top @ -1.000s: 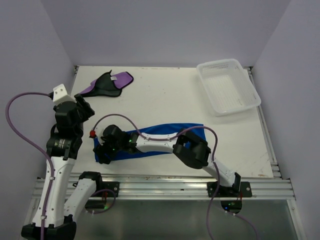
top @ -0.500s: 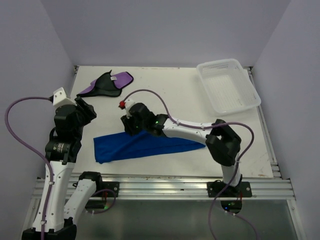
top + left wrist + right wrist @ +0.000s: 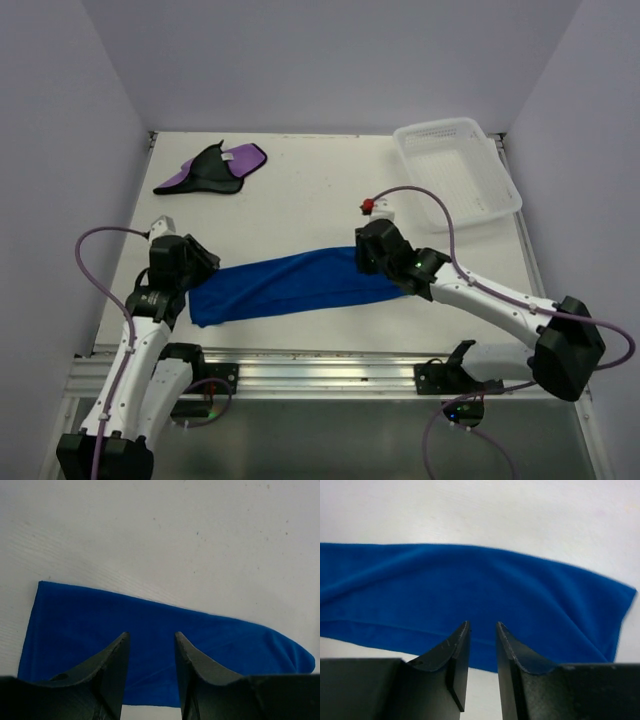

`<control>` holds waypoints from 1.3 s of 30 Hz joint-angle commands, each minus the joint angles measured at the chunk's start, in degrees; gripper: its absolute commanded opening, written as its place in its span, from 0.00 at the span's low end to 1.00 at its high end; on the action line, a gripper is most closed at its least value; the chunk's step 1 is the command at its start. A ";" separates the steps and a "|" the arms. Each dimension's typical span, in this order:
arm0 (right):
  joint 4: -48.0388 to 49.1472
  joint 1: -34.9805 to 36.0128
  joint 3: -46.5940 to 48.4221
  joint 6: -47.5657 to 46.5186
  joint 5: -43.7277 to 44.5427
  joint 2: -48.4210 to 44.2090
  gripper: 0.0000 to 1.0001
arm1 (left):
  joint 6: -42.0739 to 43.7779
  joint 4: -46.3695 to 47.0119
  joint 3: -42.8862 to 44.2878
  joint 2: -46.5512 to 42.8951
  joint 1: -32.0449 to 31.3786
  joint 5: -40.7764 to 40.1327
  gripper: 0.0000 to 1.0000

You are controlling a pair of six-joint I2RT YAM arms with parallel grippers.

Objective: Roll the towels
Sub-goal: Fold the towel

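The blue towel [image 3: 290,288] lies on the white table [image 3: 320,205] as a long folded strip near the front edge. My left gripper [image 3: 200,268] hangs low over its left end. In the left wrist view its jaws [image 3: 150,636] stand open, with only the blue towel [image 3: 95,615] showing behind the gap. My right gripper [image 3: 362,262] is over the strip's right end. In the right wrist view it [image 3: 482,625] is open by a narrow gap above the blue towel [image 3: 470,582], holding nothing. The purple towel [image 3: 212,168], black side partly up, lies crumpled at the back left.
A white mesh basket [image 3: 455,172] stands at the back right corner of the table. Purple cables loop off both arms. The metal rail with the arm bases [image 3: 320,375] runs along the near edge.
My right arm has swung from the blue towel's left end across to its right end. My left arm has come down to the left end. Both pairs of jaws have narrowed.
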 commanded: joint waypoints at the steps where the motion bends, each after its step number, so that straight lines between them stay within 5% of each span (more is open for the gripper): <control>1: -5.84 -2.77 -5.44 7.38 4.18 -7.56 0.32 | -3.72 6.55 -5.02 -3.76 -0.25 1.59 0.43; 8: -10.16 -7.09 -10.89 9.14 3.30 -14.97 0.37 | -5.49 12.80 -13.38 -1.33 -1.56 0.46 0.39; 14: -7.79 -7.18 -13.88 12.74 0.22 -11.73 0.37 | -5.66 14.74 -12.33 2.20 -7.19 -7.80 0.39; 39: -9.37 -9.55 -19.51 25.58 5.76 -11.55 0.51 | -4.78 27.49 -10.31 20.31 -8.60 -17.13 0.40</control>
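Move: For the right hand, the blue towel's near right corner lies about 14 cm to its right, 2 cm back and 14 cm below; the white basket is roughly 30 cm ahead and 29 cm right. For the left hand, the towel's far left corner lies some 5 cm ahead, 7 cm left and 13 cm below, with the dark cloth about 33 cm ahead and 2 cm left. The right hand swings some 12 cm right, opening wider; both sink about 10 cm towards the towel's ends. ##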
